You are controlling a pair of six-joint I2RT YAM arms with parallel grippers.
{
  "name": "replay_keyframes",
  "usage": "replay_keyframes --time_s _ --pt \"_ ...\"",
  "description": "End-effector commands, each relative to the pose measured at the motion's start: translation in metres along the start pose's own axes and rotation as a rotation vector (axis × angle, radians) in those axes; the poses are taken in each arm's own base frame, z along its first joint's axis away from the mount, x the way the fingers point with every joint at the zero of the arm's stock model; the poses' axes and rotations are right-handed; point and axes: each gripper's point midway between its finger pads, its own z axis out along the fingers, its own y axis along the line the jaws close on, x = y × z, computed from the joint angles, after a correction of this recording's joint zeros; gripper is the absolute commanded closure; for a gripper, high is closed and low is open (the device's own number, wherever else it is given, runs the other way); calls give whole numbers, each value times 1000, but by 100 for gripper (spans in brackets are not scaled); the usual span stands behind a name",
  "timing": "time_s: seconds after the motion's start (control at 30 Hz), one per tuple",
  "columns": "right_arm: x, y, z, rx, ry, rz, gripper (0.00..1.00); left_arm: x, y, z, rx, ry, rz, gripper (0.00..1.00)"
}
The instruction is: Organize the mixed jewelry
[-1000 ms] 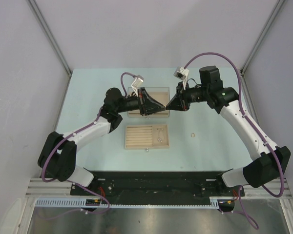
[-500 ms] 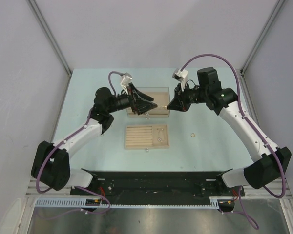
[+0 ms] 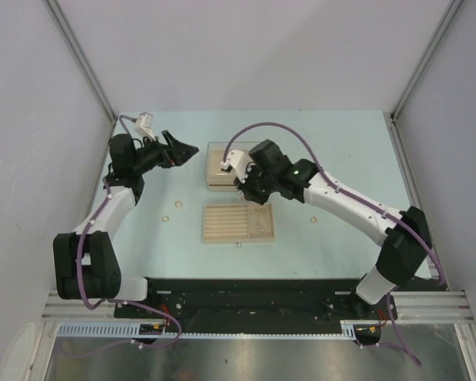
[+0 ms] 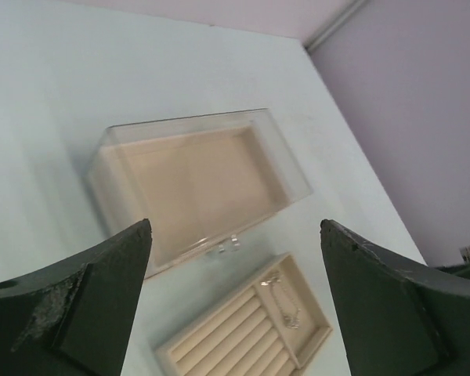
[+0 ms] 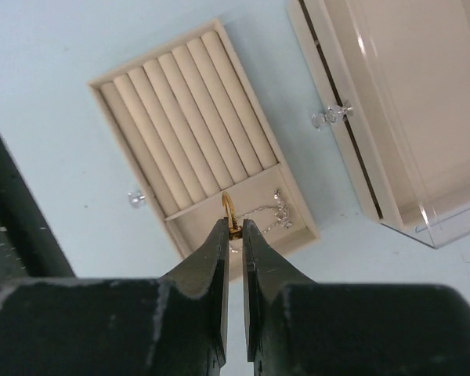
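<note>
My right gripper [image 5: 233, 224] is shut on a small gold ring [image 5: 228, 208] and hangs over the end compartment of the beige slotted tray [image 5: 180, 117], where a thin silvery chain [image 5: 271, 213] lies. From above, that gripper [image 3: 248, 190] sits between the tray [image 3: 222, 224] and the beige box [image 3: 218, 168]. Loose gold rings lie on the table left of the tray [image 3: 174, 209] [image 3: 166, 219] and one to its right [image 3: 312, 219]. My left gripper [image 3: 180, 148] is open and empty, up at the far left, looking down at the box [image 4: 196, 176].
The box has a clear lid and a small glass knob [image 5: 330, 117]; the tray has its own knob [image 5: 135, 199]. The right arm stretches across the table's middle. The table's near edge holds the arm bases [image 3: 254, 294].
The left gripper has opened and swung left, away from the box. The right gripper, still shut, has moved left and nearer, from the box's right side to above the tray.
</note>
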Motion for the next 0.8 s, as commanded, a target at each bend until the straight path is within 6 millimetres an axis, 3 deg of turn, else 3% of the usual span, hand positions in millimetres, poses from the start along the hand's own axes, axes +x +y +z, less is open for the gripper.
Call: replay_keyframes --time_s 0.0,0.03,0.2,0.37,0.77 --pt "-4 -10 25 150 37 -142 100 2 38 -17 -93 23 -13 7" --pt "-1 2 39 124 59 -169 100 7 43 -20 -107 31 -22 6" --pt "9 10 69 177 123 -257 100 12 62 -35 -192 42 2 6" --pt "20 23 94 159 176 -308 100 12 63 -45 -216 43 60 5" --pt "33 41 115 142 244 -377 100 21 57 -53 -203 69 115 6"
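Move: The right hand holds a small gold ring high over the tray's right part. The tray's padded ring slots lie about 6 cm to its left, 2 cm back and 17 cm below. The compartment with the necklaces is some 3 cm right and 2 cm back, while the clear-topped box sits roughly 13 cm ahead and 2 cm left. From the left hand, the ring slots are about 14 cm back, 10 cm right and 22 cm below. Down and leftward, the right hand brings the pinched gold ring from above the compartment edge to over the ring slots, sinking about 12 cm and easing off as it gets low, while its slanted fingers swing some 25 degrees closer to straight down. The left hand, empty and still wide open, draws away left and down from beside the box. ##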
